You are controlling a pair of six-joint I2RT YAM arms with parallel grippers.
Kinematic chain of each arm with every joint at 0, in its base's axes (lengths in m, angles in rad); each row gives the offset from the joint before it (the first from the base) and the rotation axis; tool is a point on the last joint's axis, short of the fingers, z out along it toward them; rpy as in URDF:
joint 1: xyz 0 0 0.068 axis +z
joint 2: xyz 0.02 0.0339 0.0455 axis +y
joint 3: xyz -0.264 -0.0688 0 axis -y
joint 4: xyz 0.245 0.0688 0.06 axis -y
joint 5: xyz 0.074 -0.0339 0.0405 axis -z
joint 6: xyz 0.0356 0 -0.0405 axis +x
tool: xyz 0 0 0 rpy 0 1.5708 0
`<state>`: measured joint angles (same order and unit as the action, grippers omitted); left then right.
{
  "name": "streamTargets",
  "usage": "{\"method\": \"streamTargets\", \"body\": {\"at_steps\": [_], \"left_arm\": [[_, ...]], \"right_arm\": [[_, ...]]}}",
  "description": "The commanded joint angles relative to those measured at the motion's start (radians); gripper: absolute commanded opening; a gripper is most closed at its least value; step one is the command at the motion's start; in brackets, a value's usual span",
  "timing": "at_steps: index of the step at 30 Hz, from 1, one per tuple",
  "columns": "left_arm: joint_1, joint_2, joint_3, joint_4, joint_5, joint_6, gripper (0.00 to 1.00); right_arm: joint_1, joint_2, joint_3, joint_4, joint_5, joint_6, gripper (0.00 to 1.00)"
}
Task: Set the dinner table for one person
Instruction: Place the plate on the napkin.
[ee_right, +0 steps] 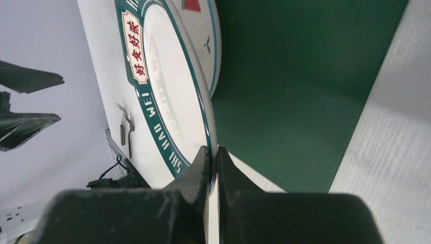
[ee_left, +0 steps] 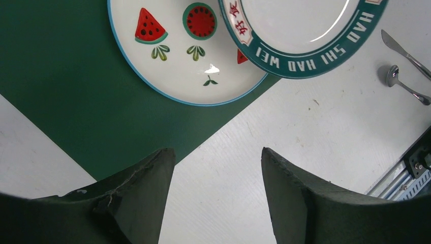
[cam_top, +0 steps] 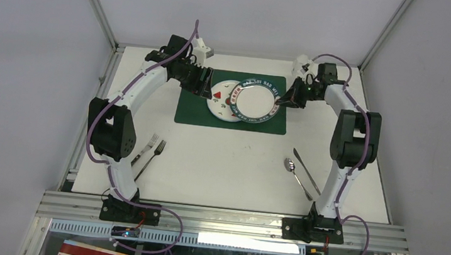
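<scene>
On the white dinner table [cam_top: 225, 165] lies a dark green placemat [cam_top: 231, 120]. A watermelon-patterned plate [cam_top: 218, 105] rests on it. A larger green-rimmed plate [cam_top: 255, 99] overlaps that plate's right side. My right gripper [cam_top: 284, 101] is shut on the big plate's right rim; the wrist view shows the rim [ee_right: 206, 127] pinched between the fingertips [ee_right: 213, 150]. My left gripper [cam_top: 204, 87] hovers open over the mat's left part, beside the watermelon plate [ee_left: 178, 61], with nothing between its fingers [ee_left: 218, 152].
Two forks [cam_top: 151, 149] lie at the near left of the table. A spoon [cam_top: 295, 173] and a knife [cam_top: 305, 171] lie at the near right, close to the right arm's base. Aluminium framing borders the tabletop.
</scene>
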<state>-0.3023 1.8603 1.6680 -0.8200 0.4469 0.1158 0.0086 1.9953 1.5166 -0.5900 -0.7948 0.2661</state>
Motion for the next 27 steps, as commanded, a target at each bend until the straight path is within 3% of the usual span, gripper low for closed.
{"method": "streamTargets", "body": {"at_steps": [1,27], "left_arm": [[-0.006,-0.046,-0.007,0.033,0.001,0.006,0.65],[-0.007,-0.031,-0.011,0.034,-0.001,0.015,0.65]], "right_arm": [[0.041,0.037,0.073,0.084,0.008,0.061,0.00],[0.182,0.192,0.246,0.122,0.051,0.102,0.00]]}}
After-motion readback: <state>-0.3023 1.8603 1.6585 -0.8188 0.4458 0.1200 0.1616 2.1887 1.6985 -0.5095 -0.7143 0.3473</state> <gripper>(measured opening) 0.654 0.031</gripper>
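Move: The watermelon plate, lying on the green napkin, has its middle about 16 cm to the right hand's left, 4 cm ahead and some 7 cm below; the napkin's own middle is practically at that same place. The glass stands roughly 13 cm ahead and 8 cm to the right of the right hand, its middle about level with it. From the left hand, the watermelon plate is about 7 cm ahead, 8 cm to the right and 12 cm below. The green-rimmed plate, still pinched at its right edge by the right fingers, is carried left and forward over the watermelon plate, about 7 cm left and half that forward. The hand sinks some 3.5 cm at first, rises again by about 1.5 cm, then dips slightly, keeping its grip and its wrist almost unturned. ##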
